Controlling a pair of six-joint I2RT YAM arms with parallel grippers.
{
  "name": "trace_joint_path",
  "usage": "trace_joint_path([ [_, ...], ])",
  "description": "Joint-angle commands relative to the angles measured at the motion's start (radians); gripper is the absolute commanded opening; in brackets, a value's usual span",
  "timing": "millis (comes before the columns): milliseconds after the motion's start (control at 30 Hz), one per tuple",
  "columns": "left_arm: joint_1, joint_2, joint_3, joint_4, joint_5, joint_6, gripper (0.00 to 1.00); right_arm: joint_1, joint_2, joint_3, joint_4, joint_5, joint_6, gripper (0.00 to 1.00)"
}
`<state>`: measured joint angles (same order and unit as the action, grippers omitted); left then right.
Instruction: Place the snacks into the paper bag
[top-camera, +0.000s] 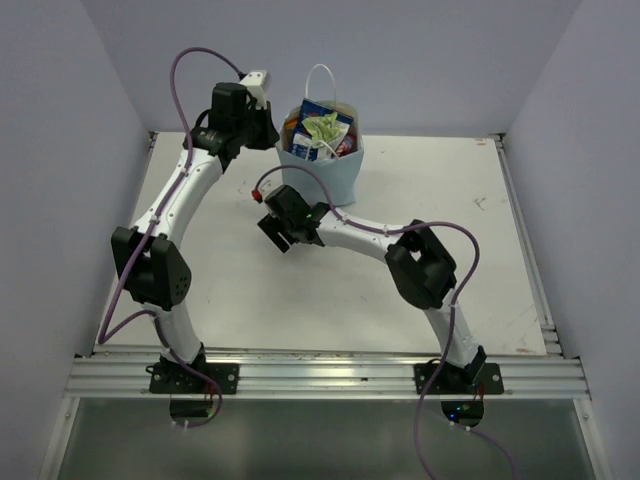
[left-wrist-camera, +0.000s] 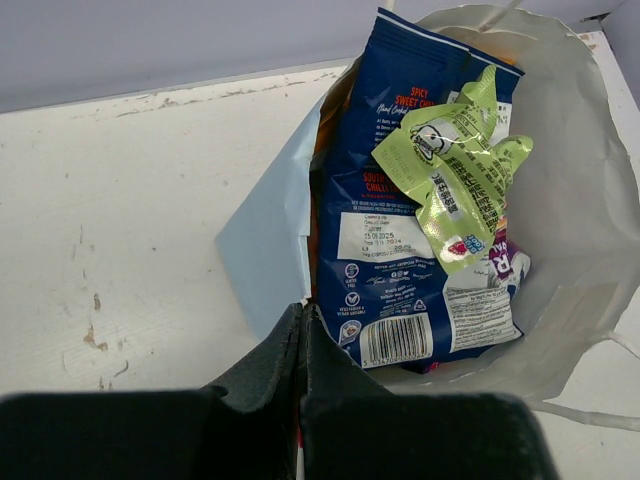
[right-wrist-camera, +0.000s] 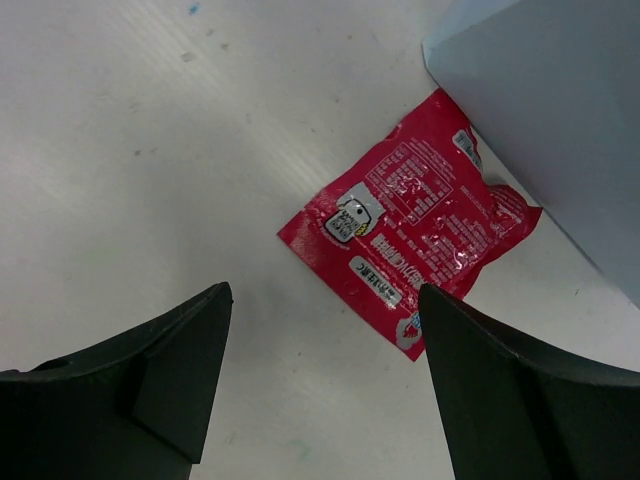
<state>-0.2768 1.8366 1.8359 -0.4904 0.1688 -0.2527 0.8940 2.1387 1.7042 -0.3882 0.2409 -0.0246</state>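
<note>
The pale blue paper bag (top-camera: 325, 178) stands upright at the back middle of the table. In it are a blue-white packet (left-wrist-camera: 385, 260), a green sachet (left-wrist-camera: 455, 180), a purple packet (left-wrist-camera: 506, 262) and an orange sliver (left-wrist-camera: 328, 115) behind them. My left gripper (left-wrist-camera: 302, 312) is shut, pinching the bag's left rim (left-wrist-camera: 270, 240); it also shows in the top view (top-camera: 268, 128). My right gripper (right-wrist-camera: 325, 292) is open and empty, hovering above a red packet (right-wrist-camera: 410, 245) that lies flat on the table against the bag's wall (right-wrist-camera: 560, 110). In the top view the right gripper (top-camera: 285, 228) hides that packet.
The white table (top-camera: 450, 210) is boxed in by grey walls on the left, back and right. A metal rail (top-camera: 320, 375) runs along the near edge. Purple cables loop above both arms.
</note>
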Motion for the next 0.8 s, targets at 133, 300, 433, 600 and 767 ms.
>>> trace_joint_path([
  [133,0.011,-0.04,0.002,0.026,0.011,0.016,0.0,-0.043,0.101,0.032,0.132,0.198,0.047,0.8],
  [300,0.011,-0.037,-0.007,0.029,0.017,0.016,0.0,-0.095,0.187,0.12,0.118,0.184,0.089,0.81],
  [433,0.011,-0.037,-0.012,0.029,0.02,0.02,0.0,-0.128,0.227,0.149,0.085,0.181,0.121,0.81],
  [600,0.014,-0.036,0.0,0.03,0.015,0.023,0.0,-0.141,0.253,0.117,0.035,0.164,0.141,0.8],
  [767,0.021,-0.03,0.016,0.032,0.014,0.021,0.0,-0.147,0.27,0.052,-0.012,0.1,0.186,0.4],
])
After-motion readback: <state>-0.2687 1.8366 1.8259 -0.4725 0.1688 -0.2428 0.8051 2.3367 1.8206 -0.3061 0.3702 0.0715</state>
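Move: The red packet lies flat on the table about 7 cm ahead of the right hand, 3 cm to its right and some 5 cm below it. The paper bag stands just beyond the packet; its middle is some 17 cm ahead of the right hand, 8 cm to the right and 5 cm higher. From the left hand at the bag's rim, the packet is about 6 cm back, 5 cm right and 25 cm down. The right hand sweeps about 7 cm forward and 5 cm down to the red packet, fingers starting to close. ##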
